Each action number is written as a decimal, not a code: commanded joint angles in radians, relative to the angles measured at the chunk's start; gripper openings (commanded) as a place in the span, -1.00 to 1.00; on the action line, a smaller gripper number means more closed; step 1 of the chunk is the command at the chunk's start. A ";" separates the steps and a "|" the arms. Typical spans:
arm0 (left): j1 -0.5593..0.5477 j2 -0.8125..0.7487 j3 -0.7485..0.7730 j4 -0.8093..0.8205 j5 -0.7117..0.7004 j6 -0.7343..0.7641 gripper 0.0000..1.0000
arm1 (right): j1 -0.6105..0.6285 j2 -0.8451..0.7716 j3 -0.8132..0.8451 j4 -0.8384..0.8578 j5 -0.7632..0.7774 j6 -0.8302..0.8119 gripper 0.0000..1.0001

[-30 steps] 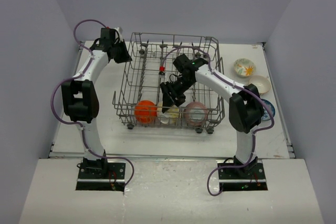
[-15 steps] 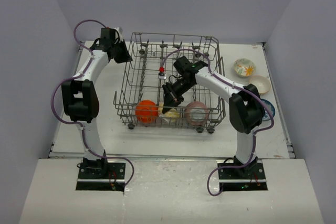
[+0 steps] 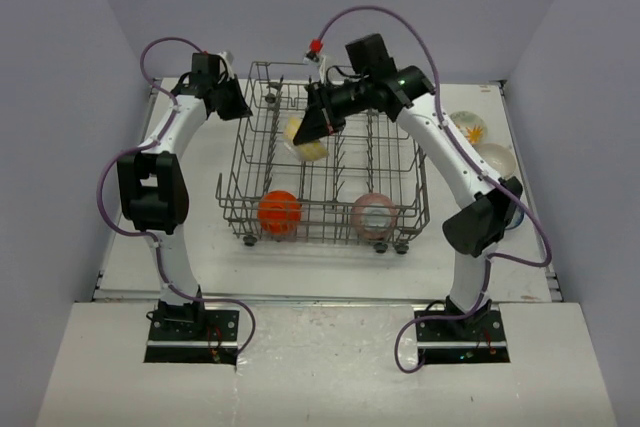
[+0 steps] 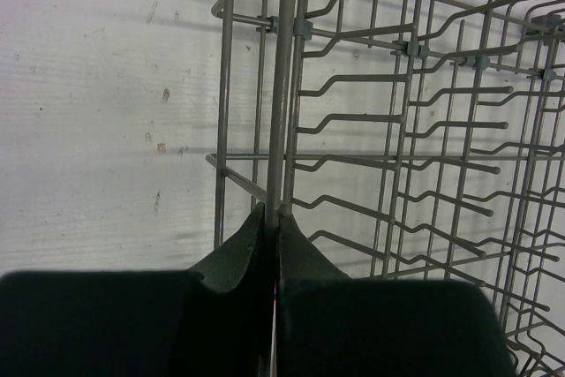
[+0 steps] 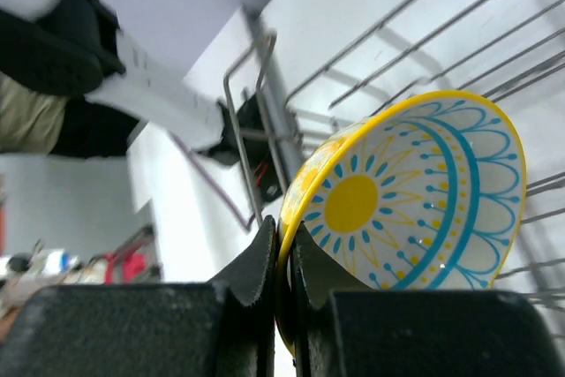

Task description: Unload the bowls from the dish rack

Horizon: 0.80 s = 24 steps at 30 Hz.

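The grey wire dish rack (image 3: 250,162) stands mid-table. My right gripper (image 5: 284,234) is shut on the rim of a cream-yellow bowl (image 5: 415,209) with a yellow and blue sun pattern inside, and holds it tilted in the air above the rack's back left part (image 3: 306,137). An orange bowl (image 3: 279,213) and a pink bowl (image 3: 372,214) stand on edge in the rack's front row. My left gripper (image 4: 275,214) is shut on the top rail of the dish rack's left side, towards the back.
To the right of the rack a white bowl with yellow floral marks (image 3: 470,128) and a pale bowl (image 3: 497,159) sit on the table, partly behind my right arm. Purple walls close in on three sides.
My right gripper closed on the cream-yellow bowl in the rack's front row and lifted it up and back, out of the rack. The left arm has stayed put.
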 commanded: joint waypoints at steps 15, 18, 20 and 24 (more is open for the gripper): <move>0.045 0.068 -0.041 -0.043 -0.101 -0.017 -1.00 | -0.311 -0.187 0.158 -0.002 1.055 0.133 -1.00; 0.045 0.074 -0.040 -0.040 -0.094 -0.017 -1.00 | -0.347 -0.214 0.101 -0.005 1.164 0.130 -1.00; 0.045 0.075 -0.038 -0.038 -0.094 -0.015 -1.00 | -0.366 -0.213 0.095 -0.025 1.224 0.130 -1.00; 0.045 0.078 -0.035 -0.038 -0.091 -0.014 -1.00 | -0.444 -0.191 0.052 -0.094 1.394 0.139 -1.00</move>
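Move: The yellow-rimmed bowl is already pinched in the right hand, above the rack, and goes to the table on the rack's right by the flower bowl, which lies about 28 cm ahead of this hand, 46 cm right and 27 cm below. The cream bowl stands some 12 cm nearer than the flower bowl and 7 cm farther right; the pink bowl, still racked, is roughly 6 cm back, 15 cm right and 22 cm below the hand. From the left hand the flower bowl is some 70 cm right, 4 cm ahead and 11 cm lower. The right hand sweeps the yellow-rimmed bowl quickly across the rack towards the flower bowl, at first mostly forward with a rise of about 5 cm, then curving over to the robot's right until it is some 30 cm to the right and 17 cm farther out, the last stretch almost purely rightward and near level. On the way the wrist swings clockwise by about 80 degrees, so that fingers that pointed left come to point forward and down, and they stay shut on the bowl's rim throughout. ##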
